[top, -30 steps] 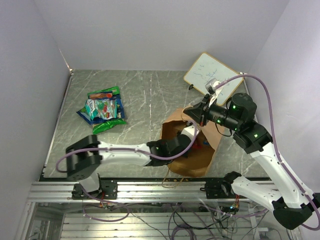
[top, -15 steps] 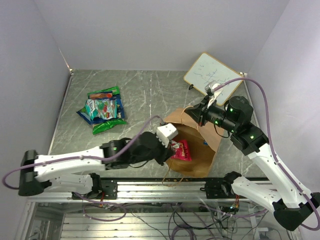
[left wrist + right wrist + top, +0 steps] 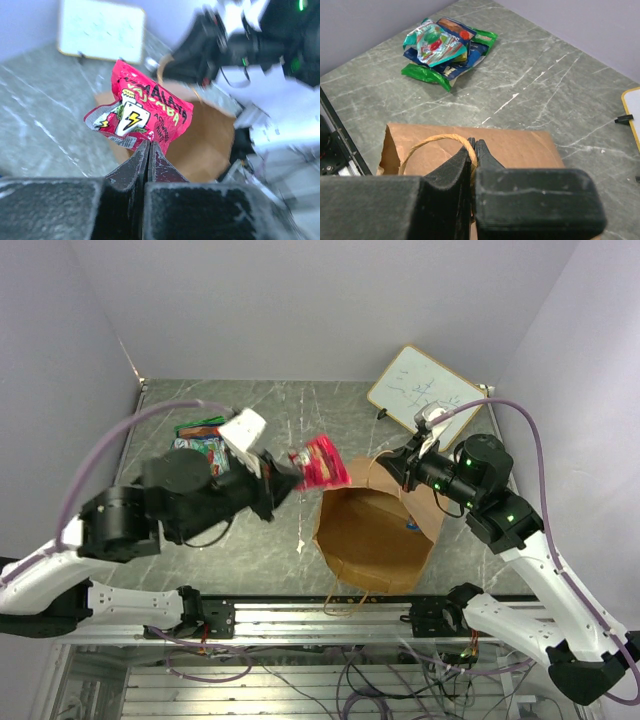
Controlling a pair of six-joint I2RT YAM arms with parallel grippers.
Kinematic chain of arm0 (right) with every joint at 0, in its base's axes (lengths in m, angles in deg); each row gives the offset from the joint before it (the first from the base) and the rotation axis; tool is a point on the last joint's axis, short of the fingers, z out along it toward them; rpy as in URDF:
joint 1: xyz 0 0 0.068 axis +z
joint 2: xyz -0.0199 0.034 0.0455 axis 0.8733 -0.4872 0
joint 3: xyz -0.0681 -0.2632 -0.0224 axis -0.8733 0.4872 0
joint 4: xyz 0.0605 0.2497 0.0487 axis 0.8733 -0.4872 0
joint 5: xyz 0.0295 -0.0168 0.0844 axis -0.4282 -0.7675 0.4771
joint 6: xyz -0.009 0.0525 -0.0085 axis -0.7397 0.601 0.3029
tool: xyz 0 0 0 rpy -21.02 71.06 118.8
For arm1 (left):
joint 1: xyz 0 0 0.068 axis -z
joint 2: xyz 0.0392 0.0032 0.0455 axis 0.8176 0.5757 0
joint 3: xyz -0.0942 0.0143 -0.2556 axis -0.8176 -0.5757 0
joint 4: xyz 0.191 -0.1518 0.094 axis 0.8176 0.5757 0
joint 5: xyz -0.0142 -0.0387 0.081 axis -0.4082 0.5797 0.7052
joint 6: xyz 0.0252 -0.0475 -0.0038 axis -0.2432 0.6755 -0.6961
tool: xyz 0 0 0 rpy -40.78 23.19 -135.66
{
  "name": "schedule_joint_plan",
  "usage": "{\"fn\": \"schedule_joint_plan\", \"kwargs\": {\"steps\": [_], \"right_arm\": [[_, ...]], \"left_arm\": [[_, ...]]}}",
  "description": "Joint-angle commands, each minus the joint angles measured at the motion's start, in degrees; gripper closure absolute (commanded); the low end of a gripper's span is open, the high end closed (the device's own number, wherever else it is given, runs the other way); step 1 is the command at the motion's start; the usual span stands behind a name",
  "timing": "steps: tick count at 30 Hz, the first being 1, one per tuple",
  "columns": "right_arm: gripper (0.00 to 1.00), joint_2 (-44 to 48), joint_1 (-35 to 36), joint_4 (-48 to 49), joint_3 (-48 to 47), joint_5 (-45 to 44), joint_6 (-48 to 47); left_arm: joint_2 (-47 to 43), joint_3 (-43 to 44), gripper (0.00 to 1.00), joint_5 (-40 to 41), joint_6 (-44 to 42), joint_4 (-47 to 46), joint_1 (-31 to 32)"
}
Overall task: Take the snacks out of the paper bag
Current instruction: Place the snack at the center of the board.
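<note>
The brown paper bag [image 3: 372, 535] stands open near the table's front, right of centre, also seen as the paper bag [image 3: 505, 150] from the right wrist. My left gripper [image 3: 290, 478] is shut on a red snack packet [image 3: 320, 462], held in the air just left of the bag's mouth; the red snack packet [image 3: 140, 112] shows a lightning label. My right gripper [image 3: 388, 464] is shut on the bag's twisted paper handle [image 3: 440, 142] at the far rim. Several green and blue snack packets [image 3: 445, 47] lie piled at the table's left, partly hidden behind my left arm in the top view.
A white writing board [image 3: 425, 388] leans at the back right corner. A small blue item [image 3: 413, 527] lies inside the bag. The grey marble table [image 3: 300, 420] is walled on three sides, with a metal rail along its near edge.
My left gripper has risen out of the bag with the red snack packet and swung up and left. The right gripper has kept its hold on the handle.
</note>
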Motion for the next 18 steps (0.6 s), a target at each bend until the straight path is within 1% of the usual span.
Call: {"fn": "schedule_joint_plan", "kwargs": {"steps": [1,2,3,5,8,11,15,18], "right_arm": [[1.0,0.1,0.3,-4.3,-3.2,0.7,-4.1],[1.0,-0.1,0.2,-5.3,-3.9,0.7,-4.9],[1.0,-0.3,0.2,-6.3,-4.5,0.9,-5.8],[1.0,-0.6,0.2,-8.0,-5.8,1.1,-7.7],[1.0,-1.2,0.2,-10.1,-7.6,1.7,-9.5],[1.0,-1.4,0.2,-10.9,-9.1,2.3,-9.1],[1.0,-0.7,0.3,-10.2,-9.5,2.5,-7.7],[1.0,0.4,0.2,-8.8,-8.9,2.4,-6.1]], "left_arm": [[6.9,9.1,0.93,19.0,-6.4,4.6,-0.1],[7.8,9.5,0.93,21.9,-6.9,2.7,-0.6],[8.5,9.0,0.93,22.7,-7.8,0.3,-1.6],[10.2,8.5,0.93,21.9,-5.6,-2.1,-5.8],[13.9,8.2,0.93,15.7,1.0,-1.4,-15.4],[16.2,6.0,0.93,10.9,6.4,-0.3,-24.2],[16.9,-0.4,0.93,6.2,9.6,-1.4,-37.4],[17.0,-6.3,0.93,2.5,10.0,-4.0,-47.6]]}}
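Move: The left hand already holds the red snack packet high in the air. The snack pile it is bound for lies about 27 cm ahead, 20 cm to its left and some 42 cm below. The paper bag sits about 19 cm to its right, 3 cm ahead and 32 cm lower; the whiteboard is roughly 45 cm ahead, 34 cm right, 40 cm down. From the right hand the pile is about 16 cm ahead, 40 cm left and 31 cm below. Forward and quick, the left hand swings the red packet away from the paper bag towards the snack pile, some 20 cm out. It rises slightly first, then sinks to end about 10 cm lower, veering about 9 cm left mostly late on, while turning counter-clockwise and tipping a little down. Its fingers keep their hold; the right hand still pinches the bag's handle, easing up about 2 cm. ##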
